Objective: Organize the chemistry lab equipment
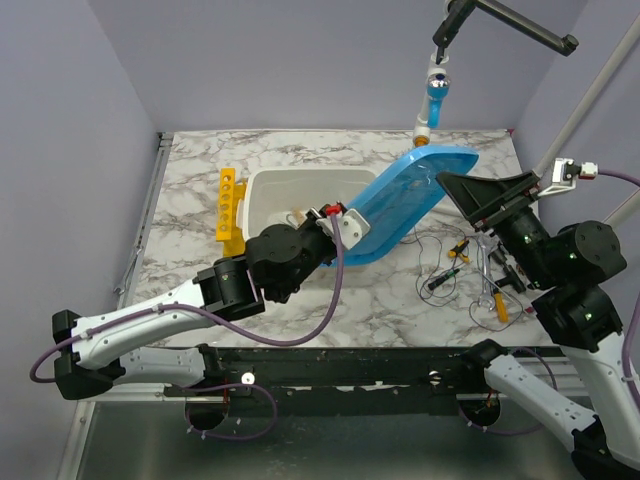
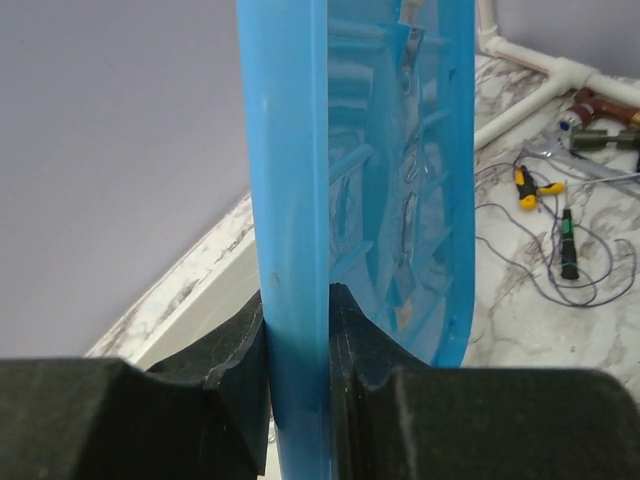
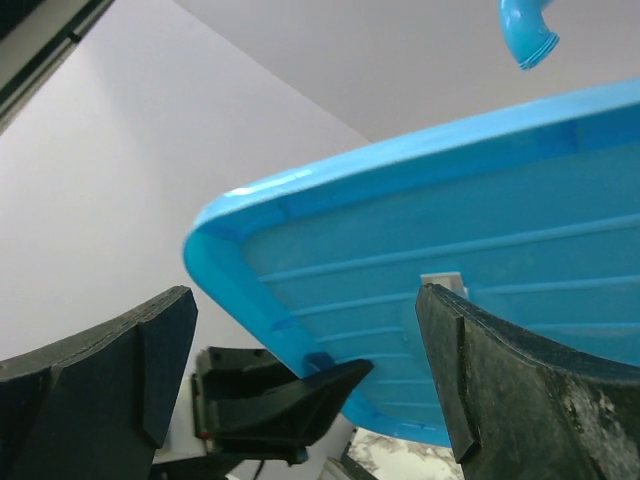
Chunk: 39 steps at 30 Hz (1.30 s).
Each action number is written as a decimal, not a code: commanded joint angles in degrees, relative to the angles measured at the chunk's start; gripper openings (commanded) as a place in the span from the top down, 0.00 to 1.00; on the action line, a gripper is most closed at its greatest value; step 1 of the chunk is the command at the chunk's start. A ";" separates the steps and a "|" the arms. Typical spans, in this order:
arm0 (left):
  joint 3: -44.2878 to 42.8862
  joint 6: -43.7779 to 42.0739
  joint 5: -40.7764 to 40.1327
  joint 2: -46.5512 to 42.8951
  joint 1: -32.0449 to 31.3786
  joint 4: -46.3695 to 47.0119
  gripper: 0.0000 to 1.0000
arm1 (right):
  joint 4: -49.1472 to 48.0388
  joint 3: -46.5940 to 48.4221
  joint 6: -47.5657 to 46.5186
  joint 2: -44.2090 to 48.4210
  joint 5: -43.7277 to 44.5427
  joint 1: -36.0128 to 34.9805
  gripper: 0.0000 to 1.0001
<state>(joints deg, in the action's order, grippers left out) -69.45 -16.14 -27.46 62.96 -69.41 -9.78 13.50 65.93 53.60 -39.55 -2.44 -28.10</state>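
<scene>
My left gripper [image 1: 340, 222] is shut on the rim of a blue plastic lid [image 1: 405, 195], holding it tilted over a white bin [image 1: 275, 190]. In the left wrist view the rim [image 2: 295, 200] stands upright, pinched between both pads [image 2: 240, 350]. My right gripper [image 1: 470, 195] hangs open just off the lid's far right end. From the right wrist the ribbed lid [image 3: 450, 230] fills the space ahead of the gripper [image 3: 303, 300], touching neither finger. A yellow holed rack [image 1: 231, 203] stands left of the bin. A silver wrench [image 2: 590, 165] lies among loose items [image 1: 480, 270] on the right.
Thin wires and a yellow-and-black screwdriver [image 2: 530, 187] lie on the marble table [image 1: 380, 300] at the right. A blue elbow fitting sits on a white pipe above the back edge. White pipe framing [image 2: 530, 85] runs along the right side.
</scene>
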 commanded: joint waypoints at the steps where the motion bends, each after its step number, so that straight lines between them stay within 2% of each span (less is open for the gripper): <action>1: 6.76 -13.98 -11.17 -2.95 0.60 8.10 1.00 | -3.54 -1.23 6.69 -0.03 2.12 0.15 0.00; 4: 9.80 -15.05 -10.31 -5.83 0.64 11.72 1.00 | -5.11 -2.27 10.32 -1.19 2.05 0.16 0.00; 8: 11.96 -15.23 -3.88 -9.32 0.51 12.84 1.00 | -9.71 -4.84 14.21 -1.75 1.47 0.16 0.00; 15: 14.36 -18.07 2.48 -11.63 -0.74 12.79 1.00 | -3.35 -7.18 21.98 -0.61 8.63 0.15 0.00; 23: 16.98 -27.03 -0.48 -10.60 -4.89 15.36 1.00 | 2.17 -7.77 24.36 3.50 13.71 0.15 0.00; 30: 21.08 -41.23 -5.49 -7.80 -10.15 29.04 1.00 | 6.71 -5.20 23.44 3.37 13.75 0.19 0.01; 33: 22.12 -46.32 -6.43 -6.25 -11.40 34.20 1.00 | 8.28 -4.63 22.50 3.07 12.76 0.15 0.07; 34: 22.25 -47.28 -6.46 -5.94 -11.53 34.92 1.00 | 8.90 -4.57 22.35 3.19 12.68 0.15 0.11; 36: 22.61 -49.10 -6.54 -5.32 -11.55 36.09 1.00 | 9.40 -4.93 21.86 3.70 12.63 0.15 0.27; 39: 24.54 -53.74 -6.90 -4.86 -11.72 40.98 1.00 | 9.48 -5.93 21.86 4.92 13.22 0.18 0.37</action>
<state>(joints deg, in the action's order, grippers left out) -46.74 -58.94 -33.36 57.63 -80.51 20.29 21.34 59.88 75.83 -35.81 10.20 -28.01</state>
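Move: The left hand already grips the blue tray, whose middle lies about 6 cm ahead, 10 cm right and 4 cm above it; from the empty, open right hand, that middle is level ahead, some 8 cm left and 3 cm lower. The white bin stands roughly 17 cm ahead and 23 cm left of the right hand, well below; the hand tools lie about 7 cm ahead, 17 cm right of that hand, on the table. Left draws back, tipping the held tray up; right sinks about 5 cm, fingers starting to close around the rim. ##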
